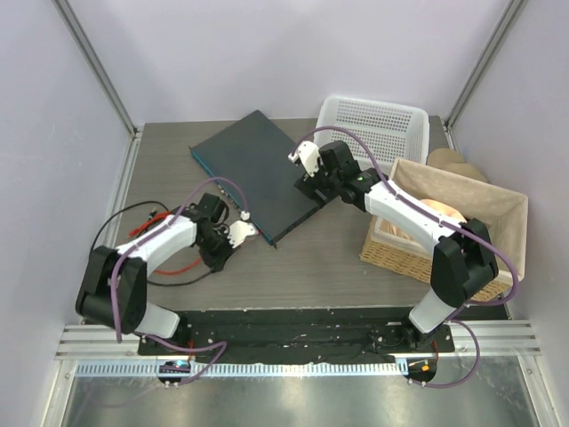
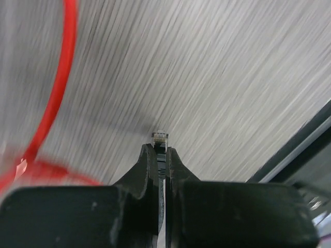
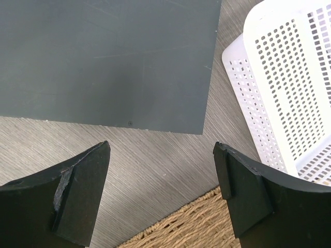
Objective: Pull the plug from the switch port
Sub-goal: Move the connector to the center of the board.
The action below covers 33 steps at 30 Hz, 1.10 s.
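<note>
The switch [image 1: 253, 169] is a flat dark slate-grey box lying at an angle on the table, its bluish front edge facing left. My left gripper [image 1: 217, 257] hangs just off that front edge and is shut on the plug [image 2: 160, 137]. The plug's clear tip sticks out past the fingertips [image 2: 149, 155], over bare table and clear of the switch edge [image 2: 305, 150]. My right gripper [image 1: 308, 185] hovers open over the switch's near right corner [image 3: 103, 57], its fingers [image 3: 85, 186] wide apart with nothing between them.
A white perforated basket [image 1: 378, 124] stands behind the right arm and fills the right side of the right wrist view [image 3: 289, 77]. A wicker basket [image 1: 498, 222] sits at the right. Red cable [image 1: 178, 265] and black cable [image 1: 133, 213] loop on the table at the left.
</note>
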Tool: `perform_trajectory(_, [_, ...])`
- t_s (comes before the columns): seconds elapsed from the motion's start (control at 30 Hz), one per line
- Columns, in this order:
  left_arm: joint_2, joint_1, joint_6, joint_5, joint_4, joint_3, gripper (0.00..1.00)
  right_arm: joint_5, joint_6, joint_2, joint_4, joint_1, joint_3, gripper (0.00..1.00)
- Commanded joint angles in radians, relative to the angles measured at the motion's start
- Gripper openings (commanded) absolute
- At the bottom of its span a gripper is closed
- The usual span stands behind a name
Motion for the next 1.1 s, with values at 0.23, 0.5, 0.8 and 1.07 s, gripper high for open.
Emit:
perform_trajectory(0.23, [-0.15,0.217,0.378,-0.146,-0.216,0.011,0.0,-0.008,-0.003,0.02,0.024,-0.002,0.094,0.89])
perform_trajectory(0.5, [-0.08,0.22,-0.057,0.292,-0.232,0.386,0.56,-0.016,0.019,0.052,0.015,-0.002,0.105,0.89])
perform_trajectory(0.8, [0.103,0.22,-0.855,0.506,0.381,0.27,0.58,-0.031,0.062,0.069,-0.008,-0.002,0.119,0.89])
perform_trajectory(1.07, [0.167,0.22,-1.065,0.515,0.733,0.087,0.59,-0.096,0.207,0.085,-0.073,-0.002,0.178,0.89])
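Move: The left hand already grips the black connector just above the table; its drop spot is bare table some 7 cm to the left and 2 cm back, 2 cm lower. The red plug, still in the switch port, is about 8 cm ahead and 10 cm to the right, roughly level in height; the switch's near corner lies 6 cm ahead and 15 cm right. From the right hand the red plug is some 9 cm back, 13 cm left and 15 cm below. The left hand keeps its pinch on the black connector and carries it about 8 cm to the left, rising slightly, then opens its fingers and lets go of it beside the red cable. It then swings away to the right and forward in a high arc, some 15 cm right and 10 cm forward, up about 12 cm and down again by nearly as much, fingers staying open and the wrist turning about 45 degrees counter-clockwise while the fingers tip over to slant down to the right, towards the red plug without reaching it. ##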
